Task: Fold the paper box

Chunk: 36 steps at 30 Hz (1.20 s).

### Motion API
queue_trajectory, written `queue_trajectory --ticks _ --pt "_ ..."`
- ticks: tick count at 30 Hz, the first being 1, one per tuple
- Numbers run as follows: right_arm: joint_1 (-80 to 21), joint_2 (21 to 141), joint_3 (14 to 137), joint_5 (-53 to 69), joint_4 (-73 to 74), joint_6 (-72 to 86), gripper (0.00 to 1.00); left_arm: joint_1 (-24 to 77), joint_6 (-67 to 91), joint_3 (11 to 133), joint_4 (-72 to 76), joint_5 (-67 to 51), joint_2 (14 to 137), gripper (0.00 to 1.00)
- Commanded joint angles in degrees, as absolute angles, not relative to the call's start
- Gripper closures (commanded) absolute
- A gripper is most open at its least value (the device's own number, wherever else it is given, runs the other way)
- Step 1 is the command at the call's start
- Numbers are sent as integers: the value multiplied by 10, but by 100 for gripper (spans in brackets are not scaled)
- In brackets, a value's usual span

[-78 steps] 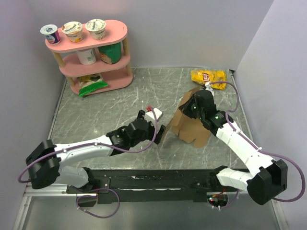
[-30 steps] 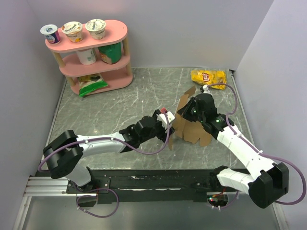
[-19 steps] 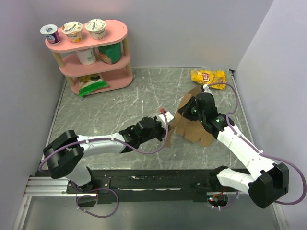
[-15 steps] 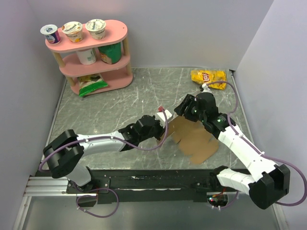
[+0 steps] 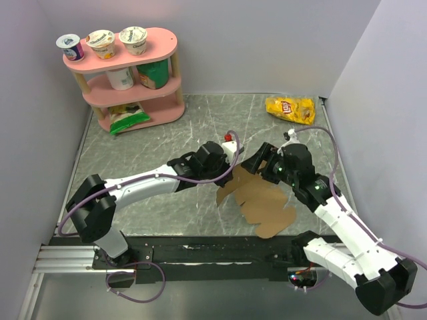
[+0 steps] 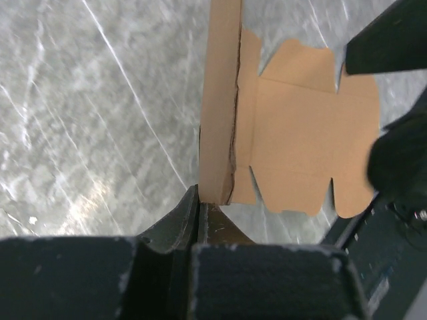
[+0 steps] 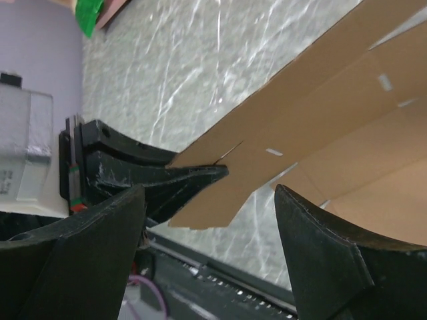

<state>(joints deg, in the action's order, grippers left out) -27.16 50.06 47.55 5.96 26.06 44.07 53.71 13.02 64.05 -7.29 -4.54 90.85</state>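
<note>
The paper box is a flat die-cut sheet of brown cardboard point(image 5: 261, 203) held up above the table by my left gripper, with its left panel turned up. My left gripper point(image 5: 231, 175) is shut on the lower edge of that upright panel point(image 6: 220, 100), and its fingertips point(image 6: 200, 203) pinch it while the rest of the sheet point(image 6: 303, 140) spreads to the right. My right gripper point(image 5: 261, 165) is open right by the upright panel, close to my left gripper. In the right wrist view the cardboard point(image 7: 320, 113) passes above the gap, and the left gripper's fingers point(image 7: 167, 179) clamp its corner.
A yellow chip bag point(image 5: 290, 109) lies at the back right. At the back left a pink shelf point(image 5: 157, 83) carries yogurt cups and a green bag. The black base rail point(image 5: 220, 253) runs along the near edge, close to the sheet.
My right gripper has opened, let go of the cardboard and pulled back. My left gripper has shut on the sheet's left panel. The sheet has shifted toward the near edge of the table.
</note>
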Motion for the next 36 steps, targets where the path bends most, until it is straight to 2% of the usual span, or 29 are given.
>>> queue_trajectory --ticks 1,6,16,19,20,22,23,24,26,27,28,29,33,36 --pt "-278 492 442 76 211 510 15 539 113 671 -158 -88 916 99" --pt "-285 506 408 78 137 569 15 539 98 658 -145 -104 906 99" --pt "-330 578 424 36 114 584 19 540 82 656 -141 -112 911 99" --pt "-336 586 417 33 112 584 28 540 82 651 -137 -99 907 99" --pt "-336 585 414 32 111 584 37 539 81 651 -136 -97 906 99" --pt "-337 584 407 26 111 584 41 540 81 649 -134 -97 908 99" --pt "-337 582 408 22 118 582 50 540 80 648 -135 -97 910 98" --pt "-337 581 409 17 120 580 54 540 80 649 -136 -95 911 97" --pt "-337 577 413 6 127 576 64 540 77 649 -138 -97 912 83" --pt "-337 575 415 4 132 572 69 540 77 645 -137 -98 911 68" --pt "-337 576 418 1 136 570 73 540 75 643 -135 -102 910 59" --pt "-337 575 421 1 139 570 81 539 74 639 -132 -105 904 54" --pt "-337 576 422 1 140 566 92 540 74 623 -128 -112 897 45" --pt "-337 576 417 1 137 568 96 541 82 624 -127 -122 905 45"
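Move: Roughly 5 cm to the left of the right hand, a centimetre farther out and 6 cm below it stands the paper box's raised edge, the part it will pinch; from the left hand that spot is about 3 cm ahead and 2 cm to the right, at much the same height. The left fingers are already shut on the box's held corner, some 7 cm left of the right hand, 2 cm nearer the robot and 7 cm lower. Sweeping down and left about 5 cm each way with open fingers, the right hand comes in beside the left fingers, tips slightly downward and closes to pinch the box's raised edge. Meanwhile the left hand, still gripping its corner, draws it back some 2 cm and waits; once the right fingers are closing, it opens, lets go and sinks a couple of centimetres, easing left. ##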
